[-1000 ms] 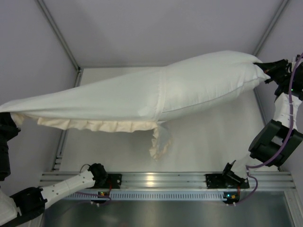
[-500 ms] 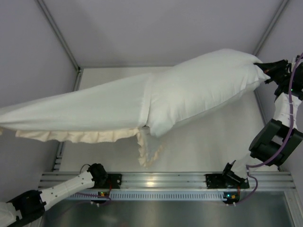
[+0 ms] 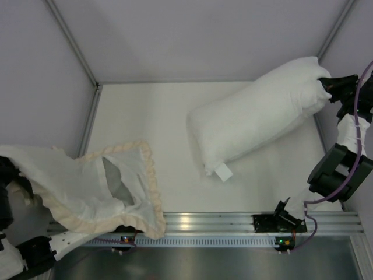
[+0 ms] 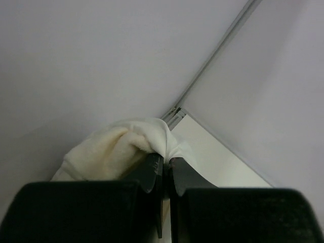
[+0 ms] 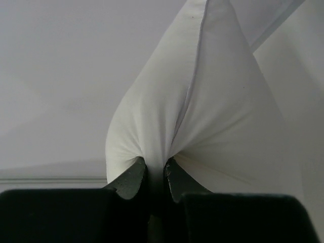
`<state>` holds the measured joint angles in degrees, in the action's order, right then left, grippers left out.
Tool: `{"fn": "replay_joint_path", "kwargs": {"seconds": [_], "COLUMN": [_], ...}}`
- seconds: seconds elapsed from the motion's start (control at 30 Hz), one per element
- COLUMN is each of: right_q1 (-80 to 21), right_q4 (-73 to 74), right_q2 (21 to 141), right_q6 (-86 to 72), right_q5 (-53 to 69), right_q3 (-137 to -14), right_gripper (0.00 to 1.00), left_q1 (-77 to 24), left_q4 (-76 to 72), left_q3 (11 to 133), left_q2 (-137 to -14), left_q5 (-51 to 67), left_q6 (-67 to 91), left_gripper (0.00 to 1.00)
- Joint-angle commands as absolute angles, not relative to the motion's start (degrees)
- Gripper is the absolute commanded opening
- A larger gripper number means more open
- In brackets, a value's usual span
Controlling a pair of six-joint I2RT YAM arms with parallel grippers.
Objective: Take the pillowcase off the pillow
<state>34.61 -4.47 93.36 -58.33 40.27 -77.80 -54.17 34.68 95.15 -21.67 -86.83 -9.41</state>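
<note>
The plain white pillow (image 3: 256, 116) lies bare and slanted across the right half of the table, a small white tag (image 3: 222, 172) at its lower corner. My right gripper (image 3: 325, 87) is shut on its upper right corner; the wrist view shows the pillow (image 5: 202, 111) fabric pinched between the jaws of the right gripper (image 5: 156, 169). The pillowcase (image 3: 99, 186), white with a cream ruffled border, hangs slack and empty at the lower left with its mouth gaping. My left gripper (image 4: 163, 162) is shut on a fold of the pillowcase (image 4: 126, 147); its fingers are out of the top view, past the left edge.
The pillowcase drapes over the aluminium rail (image 3: 233, 221) and the left arm's base at the near edge. Grey enclosure walls (image 3: 192, 35) close in the back and both sides. The white table top (image 3: 151, 116) shows between the two pieces.
The pillowcase has slid fully off the pillow, pulled left by my left gripper, and collapsed at the lower left. The pillow stays in the right gripper, its free end dropped onto the table.
</note>
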Motion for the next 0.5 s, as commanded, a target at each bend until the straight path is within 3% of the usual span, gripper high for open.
{"fn": "replay_joint_path", "kwargs": {"seconds": [0.0, 0.23, 0.33, 0.47], "right_q1": [31.5, 25.3, 21.1, 17.8], "right_q4": [-8.3, -6.2, -5.8, -9.2], "right_q2": [88.2, 80.2, 77.7, 74.8], "right_q6": [-55.1, -46.9, -43.8, -44.3], "right_q5": [35.7, 25.3, 22.9, 24.8], "right_q3": [-77.8, -58.1, -50.1, -39.0], "right_gripper": [0.00, 0.00, 0.00, 0.65], "left_q1": [-54.6, -54.8, -55.5, -56.4], "left_q4": [34.0, 34.6, 44.1, 45.0], "left_q3": [87.3, 79.0, 81.0, 79.8], "left_q2": [-28.4, -31.2, -33.0, -36.4], "left_q5": [-94.3, -84.7, -79.9, -71.5], "left_q6": [-4.0, 4.5, 15.0, 20.6], "left_gripper": [0.00, 0.00, 0.00, 0.00]}}
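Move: From the right hand, the bare pillow it grips by one end has its middle about 24 cm left, 8 cm back and 14 cm lower; the pillow's tag is some 38 cm left, 25 cm back and 26 cm below. From the left hand, the loose pillowcase it pinches has its middle about 17 cm right, 5 cm ahead and 28 cm down, its frilled hem some 31 cm right, 6 cm ahead and 43 cm down. Lower the pillow with the right gripper, about 16 cm down while drawing it left and then also back, tipping the fingers down some 15 degrees, and open the fingers about halfway at the very end. Meanwhile swing the left gripper right and forward, sinking slightly, over the hanging pillowcase towards its frilled hem, keeping the cloth pinched. ##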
